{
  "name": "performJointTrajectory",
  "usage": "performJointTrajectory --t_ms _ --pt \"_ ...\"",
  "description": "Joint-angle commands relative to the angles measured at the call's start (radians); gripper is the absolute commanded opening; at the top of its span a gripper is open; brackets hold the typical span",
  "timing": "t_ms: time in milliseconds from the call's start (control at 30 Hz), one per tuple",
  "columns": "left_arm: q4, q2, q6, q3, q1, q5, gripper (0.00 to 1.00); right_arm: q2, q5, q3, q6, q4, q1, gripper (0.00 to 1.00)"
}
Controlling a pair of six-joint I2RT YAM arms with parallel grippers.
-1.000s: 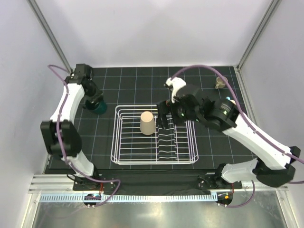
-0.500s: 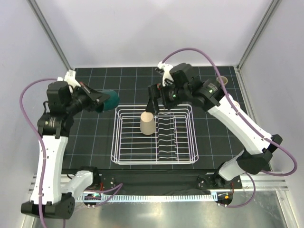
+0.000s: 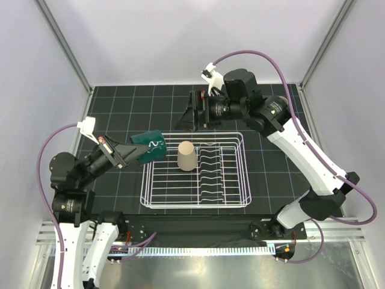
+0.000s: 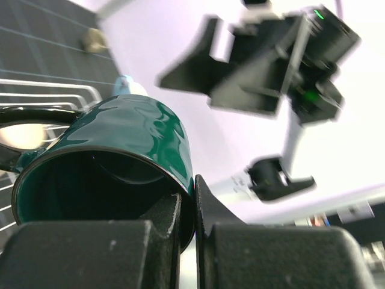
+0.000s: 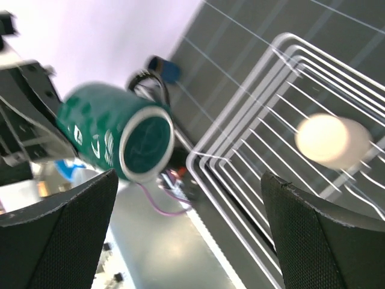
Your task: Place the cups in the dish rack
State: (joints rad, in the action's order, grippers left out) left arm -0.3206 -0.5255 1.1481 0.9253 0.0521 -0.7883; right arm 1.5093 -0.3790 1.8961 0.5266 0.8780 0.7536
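My left gripper (image 3: 131, 154) is shut on the rim of a dark teal-green mug (image 3: 150, 146), one finger inside and one outside (image 4: 187, 211). The mug (image 4: 138, 135) hangs on its side over the left rim of the white wire dish rack (image 3: 143, 192). A beige handleless cup (image 3: 187, 155) stands upside down inside the rack, left of the wavy dividers. My right gripper (image 3: 195, 112) hovers open and empty above the rack's far edge. Its wrist view shows the teal mug (image 5: 114, 138), the beige cup (image 5: 332, 141) and the rack wires (image 5: 252, 150).
A small tan mug (image 4: 93, 40) stands far off on the black gridded mat (image 3: 120, 180). The right arm (image 3: 301, 150) arches over the mat's right side. White walls enclose the cell on three sides.
The left arm lifted the teal mug from the mat's far left and swung it to the rack's left rim. The right gripper rose from the rack and drew back to its far edge.
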Motion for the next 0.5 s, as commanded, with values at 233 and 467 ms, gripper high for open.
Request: performJointTrajectory --t_ms 233,467 --pt "0.219 0.041 0.032 0.061 -0.001 -0.253 0.00 0.126 -0.239 0.078 0.281 -0.275 -0.003 1.00" --pt "0.224 0.044 -0.031 0.067 0.000 -0.275 0.00 0.138 -0.376 -0.014 0.458 -0.421 0.004 0.96"
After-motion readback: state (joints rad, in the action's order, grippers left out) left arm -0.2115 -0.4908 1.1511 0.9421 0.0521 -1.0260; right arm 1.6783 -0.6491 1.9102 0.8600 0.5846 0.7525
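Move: The green cup, pinched at its rim in the left fingers, has its middle just ahead of and about 3 cm to the right of the left hand, some 3 cm below. The open right gripper waits about 7 cm forward and 11 cm right of that hand. From the right hand the green cup lies roughly 10 cm left, 7 cm back and 3 cm lower; the beige cup on the rack is straight left-right level, some 6 cm ahead and 30 cm below. The left fingers keep their pinch on the green cup's rim while that arm eases back about 5 cm and slightly up, slowing, with the wrist turning some 15 degrees clockwise and tipping up. The open right hand sweeps about 7 cm left, closing the sideways gap on the cup's far side, its fingers swinging to point straighter left and less downward; it doesn't touch the cup. ##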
